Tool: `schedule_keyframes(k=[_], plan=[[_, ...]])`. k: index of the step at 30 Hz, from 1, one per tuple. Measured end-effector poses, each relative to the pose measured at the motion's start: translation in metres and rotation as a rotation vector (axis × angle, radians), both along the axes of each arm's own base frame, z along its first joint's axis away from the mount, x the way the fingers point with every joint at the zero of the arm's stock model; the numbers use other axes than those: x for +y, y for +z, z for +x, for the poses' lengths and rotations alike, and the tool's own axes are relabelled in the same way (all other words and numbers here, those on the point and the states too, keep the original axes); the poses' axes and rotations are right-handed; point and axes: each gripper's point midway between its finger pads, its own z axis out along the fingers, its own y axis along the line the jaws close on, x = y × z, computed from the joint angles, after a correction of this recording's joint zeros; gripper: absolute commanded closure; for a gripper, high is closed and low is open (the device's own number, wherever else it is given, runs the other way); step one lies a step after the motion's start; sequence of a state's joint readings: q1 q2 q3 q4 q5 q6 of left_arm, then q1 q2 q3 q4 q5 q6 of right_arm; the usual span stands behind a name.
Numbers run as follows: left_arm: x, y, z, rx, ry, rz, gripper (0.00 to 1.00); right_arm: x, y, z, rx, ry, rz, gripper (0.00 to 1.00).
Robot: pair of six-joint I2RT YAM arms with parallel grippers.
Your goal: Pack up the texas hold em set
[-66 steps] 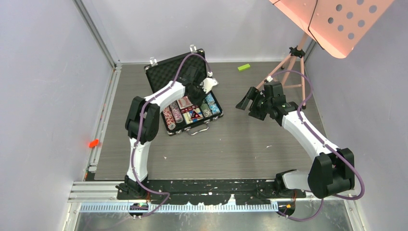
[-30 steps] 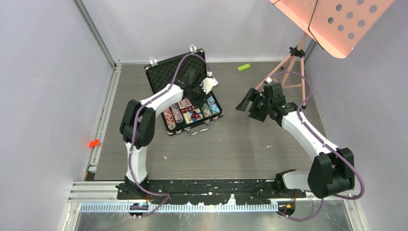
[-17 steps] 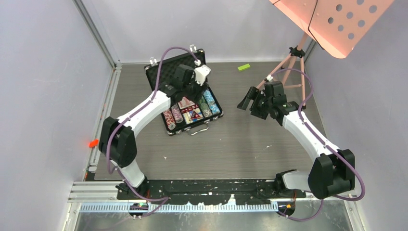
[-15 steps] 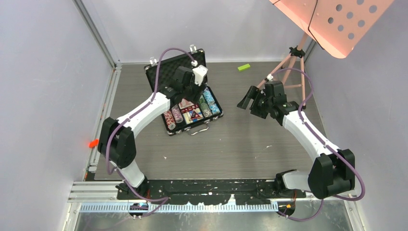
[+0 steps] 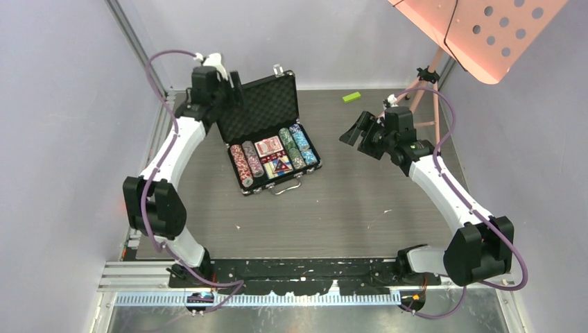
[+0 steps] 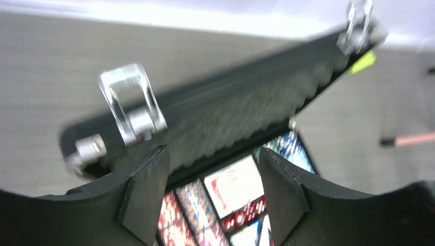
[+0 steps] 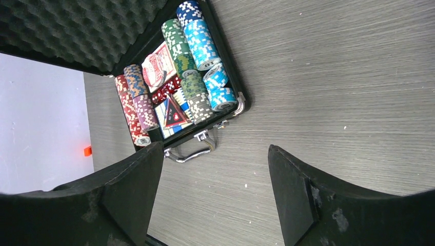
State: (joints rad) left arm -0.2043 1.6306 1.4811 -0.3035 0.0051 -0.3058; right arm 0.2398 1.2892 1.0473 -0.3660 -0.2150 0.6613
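The black briefcase lies open mid-table, its foam-lined lid standing up. Its tray holds rows of striped poker chips, a red-backed card deck and red dice. The silver handle faces the near side. My left gripper hovers open at the lid's top left corner, holding nothing. In the left wrist view a silver latch on the lid edge sits just above the left gripper. My right gripper hangs open and empty to the right of the case, apart from it.
A small green block lies at the back of the table. A pink tripod stand with a perforated pink panel occupies the back right corner. A small orange piece sits by the left rail. Walls close in on both sides.
My left arm has swung from over the tray back and left to the lid's top corner, and its jaws have opened wider. The right arm shifted only slightly.
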Motion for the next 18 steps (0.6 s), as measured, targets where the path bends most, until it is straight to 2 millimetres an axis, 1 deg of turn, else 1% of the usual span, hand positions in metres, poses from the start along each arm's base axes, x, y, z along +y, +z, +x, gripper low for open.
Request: schedule_keyframes(k=[1, 2, 3, 5, 7, 11, 13, 15, 16, 18], plan=[[0.005, 0.010, 0.008, -0.019, 0.013, -0.014, 0.35, 0.000, 0.000, 0.000, 0.001, 0.001, 0.000, 0.20], [0.007, 0.024, 0.018, -0.046, 0.025, -0.036, 0.36, 0.000, 0.000, -0.001, 0.003, 0.001, 0.000, 0.20], [0.007, 0.033, 0.025, -0.066, 0.029, -0.051, 0.37, 0.000, -0.001, -0.001, 0.003, 0.001, 0.000, 0.20], [0.003, 0.046, 0.037, -0.090, 0.020, -0.082, 0.39, 0.000, -0.001, -0.001, 0.007, 0.001, -0.001, 0.20], [-0.002, 0.052, 0.048, -0.104, 0.005, -0.112, 0.41, 0.000, -0.002, -0.002, 0.009, 0.001, -0.001, 0.20], [-0.011, 0.045, 0.067, -0.089, -0.011, -0.149, 0.46, 0.000, -0.002, -0.002, 0.010, 0.001, -0.001, 0.20], [-0.015, 0.041, 0.081, -0.081, -0.015, -0.160, 0.51, 0.000, -0.002, -0.002, 0.010, 0.001, -0.001, 0.21], [-0.017, 0.035, 0.092, -0.072, -0.017, -0.162, 0.60, 0.000, -0.002, -0.002, 0.010, 0.002, 0.000, 0.21], [-0.018, 0.031, 0.097, -0.059, -0.018, -0.164, 0.66, 0.000, -0.002, -0.002, 0.011, 0.003, 0.000, 0.21], [-0.021, 0.022, 0.107, -0.028, -0.026, -0.169, 0.85, 0.000, -0.002, -0.002, 0.011, 0.004, 0.000, 0.20]])
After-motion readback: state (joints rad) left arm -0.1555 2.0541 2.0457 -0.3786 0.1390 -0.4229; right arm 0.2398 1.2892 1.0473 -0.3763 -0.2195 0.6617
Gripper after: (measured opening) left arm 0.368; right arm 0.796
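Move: The lid of the open chip case stands with the middle of its top edge about 6 cm ahead of the left hand, 4 cm to its right and 5 cm below. The left latch is some 5 cm ahead and 5 cm left, the right latch about 11 cm ahead and 11 cm right; the filled chip tray lies roughly 6 cm back, 8 cm right and 22 cm down. From the idle right hand, the lid's edge is about 18 cm ahead and 30 cm left, near its own height. The left hand, empty, reaches forward about 10 cm over the top edge of the case's upright lid, between the two latches, rising some 5 cm first and then sinking about 3 cm as it comes to the far side. On the way it rolls about 10 degrees, its left side dipping, and its fingers draw together from well open to a narrow gap; no touch on the lid can be made out. ##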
